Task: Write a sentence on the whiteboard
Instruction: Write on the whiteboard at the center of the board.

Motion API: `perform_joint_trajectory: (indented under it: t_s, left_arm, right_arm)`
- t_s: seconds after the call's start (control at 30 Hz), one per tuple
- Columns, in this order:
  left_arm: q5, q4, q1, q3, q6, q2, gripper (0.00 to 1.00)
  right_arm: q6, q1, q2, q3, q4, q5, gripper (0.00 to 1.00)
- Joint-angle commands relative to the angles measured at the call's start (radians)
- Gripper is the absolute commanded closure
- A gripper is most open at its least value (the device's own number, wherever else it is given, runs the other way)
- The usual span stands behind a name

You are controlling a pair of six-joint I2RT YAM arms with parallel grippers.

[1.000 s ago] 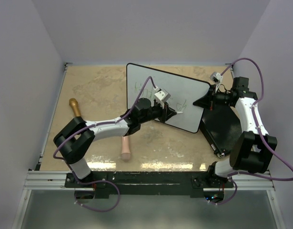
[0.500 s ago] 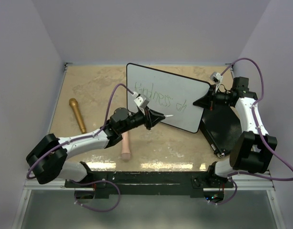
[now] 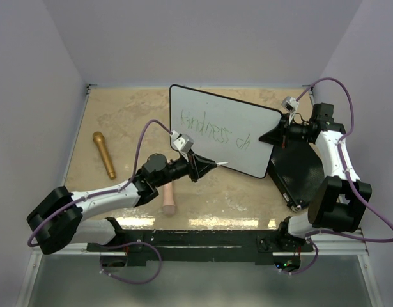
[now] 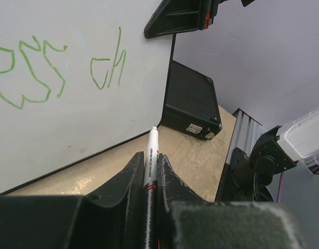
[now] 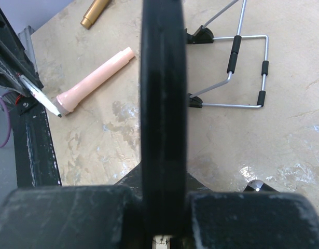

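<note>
The whiteboard (image 3: 247,121) stands tilted at the middle back, and its black rim (image 5: 163,104) runs down the middle of the right wrist view. Green writing, the sentence (image 3: 212,133), reads roughly "kindness ch", and its end shows in the left wrist view (image 4: 107,70). My left gripper (image 3: 206,165) is shut on a white marker (image 4: 150,155), which points at the board's near edge with its tip (image 3: 223,164) off the surface. My right gripper (image 3: 276,134) is shut on the whiteboard's right edge.
A black flat case (image 3: 297,167) lies right of the board, under my right arm. A gold cylinder (image 3: 104,155) lies at the left and a pink one (image 3: 169,197) near the front. A wire stand (image 5: 237,67) sits behind the board.
My left arm has drawn back toward the near left, taking the marker off the board and uncovering the green writing. The right arm and the board have not moved.
</note>
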Motion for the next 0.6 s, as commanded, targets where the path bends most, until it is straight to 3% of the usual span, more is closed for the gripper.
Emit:
perform_joint_trajectory:
  t_s: [0.0, 0.33, 0.57]
  left_arm:
    - [-0.037, 0.078, -0.028, -0.001, 0.003, 0.009, 1.0]
    - [-0.075, 0.219, -0.057, 0.079, 0.057, 0.17, 1.0]
    - [-0.035, 0.149, -0.062, 0.263, 0.12, 0.332, 1.0]
  right_arm:
    - [-0.024, -0.002, -0.024, 0.002, 0.017, 0.05, 1.0]
    - [-0.028, 0.003, -0.029, 0.004, 0.013, 0.047, 1.0]
    - [-0.028, 0.006, -0.024, 0.005, 0.011, 0.048, 1.0]
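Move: Just right of the green "ch", the next blank spot on the sloping whiteboard lies about 16 cm to the right of the left hand, 7 cm ahead and 5 cm below it. The "ch" itself sits some 12 cm right, 9 cm ahead and 3 cm lower; the right gripper is about 21 cm right and 11 cm ahead, near the same height. From the right hand the blank spot is about 4 cm left, 4 cm back and 4 cm down. Carrying the marker back towards the board, the left hand eases slightly back, then swings about 5 cm right, speeding up and sinking some 3 cm, and curves forward about 3 cm at the end towards the blank spot right of "ch". The wrist hardly turns and the fingers keep their pinch on the marker. The right gripper stays still, holding the board's edge. ##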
